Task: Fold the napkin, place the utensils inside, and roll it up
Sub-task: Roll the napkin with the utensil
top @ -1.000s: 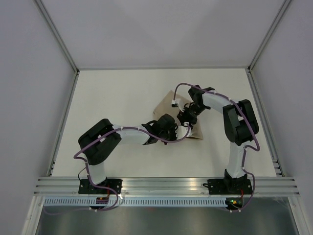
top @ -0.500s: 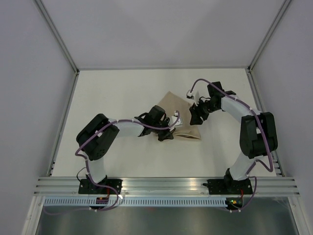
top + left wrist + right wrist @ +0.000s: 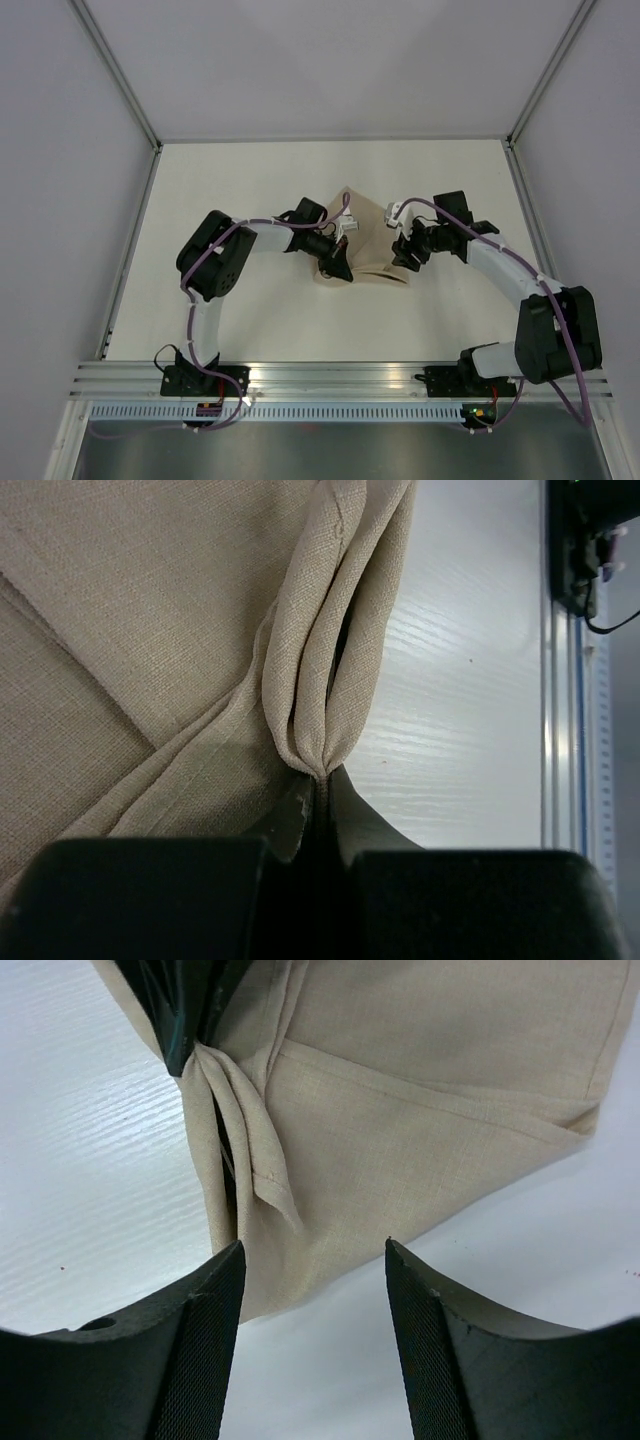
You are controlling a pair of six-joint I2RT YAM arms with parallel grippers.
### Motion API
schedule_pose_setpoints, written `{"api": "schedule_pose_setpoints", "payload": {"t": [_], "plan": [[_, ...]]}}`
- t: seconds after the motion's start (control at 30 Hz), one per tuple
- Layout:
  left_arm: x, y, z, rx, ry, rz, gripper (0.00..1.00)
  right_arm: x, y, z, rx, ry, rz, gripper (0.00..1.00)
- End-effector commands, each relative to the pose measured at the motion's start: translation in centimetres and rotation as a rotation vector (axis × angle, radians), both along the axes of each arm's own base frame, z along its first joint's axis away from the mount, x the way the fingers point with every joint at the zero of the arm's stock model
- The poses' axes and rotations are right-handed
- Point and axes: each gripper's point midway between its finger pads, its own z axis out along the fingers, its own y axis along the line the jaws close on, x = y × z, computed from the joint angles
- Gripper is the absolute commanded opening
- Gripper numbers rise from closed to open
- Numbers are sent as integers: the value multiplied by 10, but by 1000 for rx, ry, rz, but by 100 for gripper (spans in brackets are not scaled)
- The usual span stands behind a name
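Observation:
The tan napkin (image 3: 368, 232) lies partly folded in the middle of the white table. My left gripper (image 3: 337, 268) stands at its near-left edge and is shut on a pinched-up fold of the cloth. In the left wrist view that fold bunches up out of the closed left gripper (image 3: 322, 780), with the rest of the napkin (image 3: 140, 600) spread flat to the left. My right gripper (image 3: 407, 254) hovers open at the right edge of the napkin (image 3: 430, 1100). Nothing sits between the jaws of the right gripper (image 3: 312, 1250). The utensils are out of view.
The white table (image 3: 250, 180) is bordered by metal rails (image 3: 340, 375) along its near edge and by grey walls on the other sides. The left gripper's dark finger (image 3: 185, 1010) shows at the top left of the right wrist view.
The right gripper has drawn back to the right, off the napkin to its right edge. The left arm has swung its elbow inward while keeping its pinch, and more cloth now shows.

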Motion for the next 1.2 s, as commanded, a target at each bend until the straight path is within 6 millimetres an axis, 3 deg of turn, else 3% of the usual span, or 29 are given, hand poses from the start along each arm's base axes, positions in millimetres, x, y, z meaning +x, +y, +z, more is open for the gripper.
{"api": "schedule_pose_setpoints", "payload": {"t": [0.0,0.33,0.7,0.83,0.9,1.13,1.17], "plan": [[-12,9,-10,-18,178,-15,2,6,22,16,-1,-191,103,64],[-9,16,-14,-60,314,-12,2,-13,72,-34,-174,-312,242,64],[-7,18,-18,-52,332,-15,2,-21,103,-62,-246,-315,333,65],[-8,18,-19,-49,336,-16,2,-15,111,-66,-257,-294,337,65],[-8,18,-19,-47,339,-16,2,-17,111,-75,-274,-252,341,62],[-9,19,-18,-42,338,-16,2,-21,112,-79,-286,-117,367,44],[-9,19,-17,-43,336,-16,2,-30,108,-83,-293,-58,390,41]]}}
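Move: The right hand, empty and open, has the stretch of napkin roll it will straddle about 11 cm to its left, 3 cm back and 8 cm below. The left gripper's fingertips, already pinching the roll, are roughly 13 cm left and 3 cm back of the right hand; the flat napkin's middle is some 9 cm ahead of it and 9 cm left. From the left hand, that stretch of roll is only about 2 cm to the right, level with it. Right hand swings about 11 cm left, 8 down, partly closing around the roll; left keeps its pinch, tilting. ##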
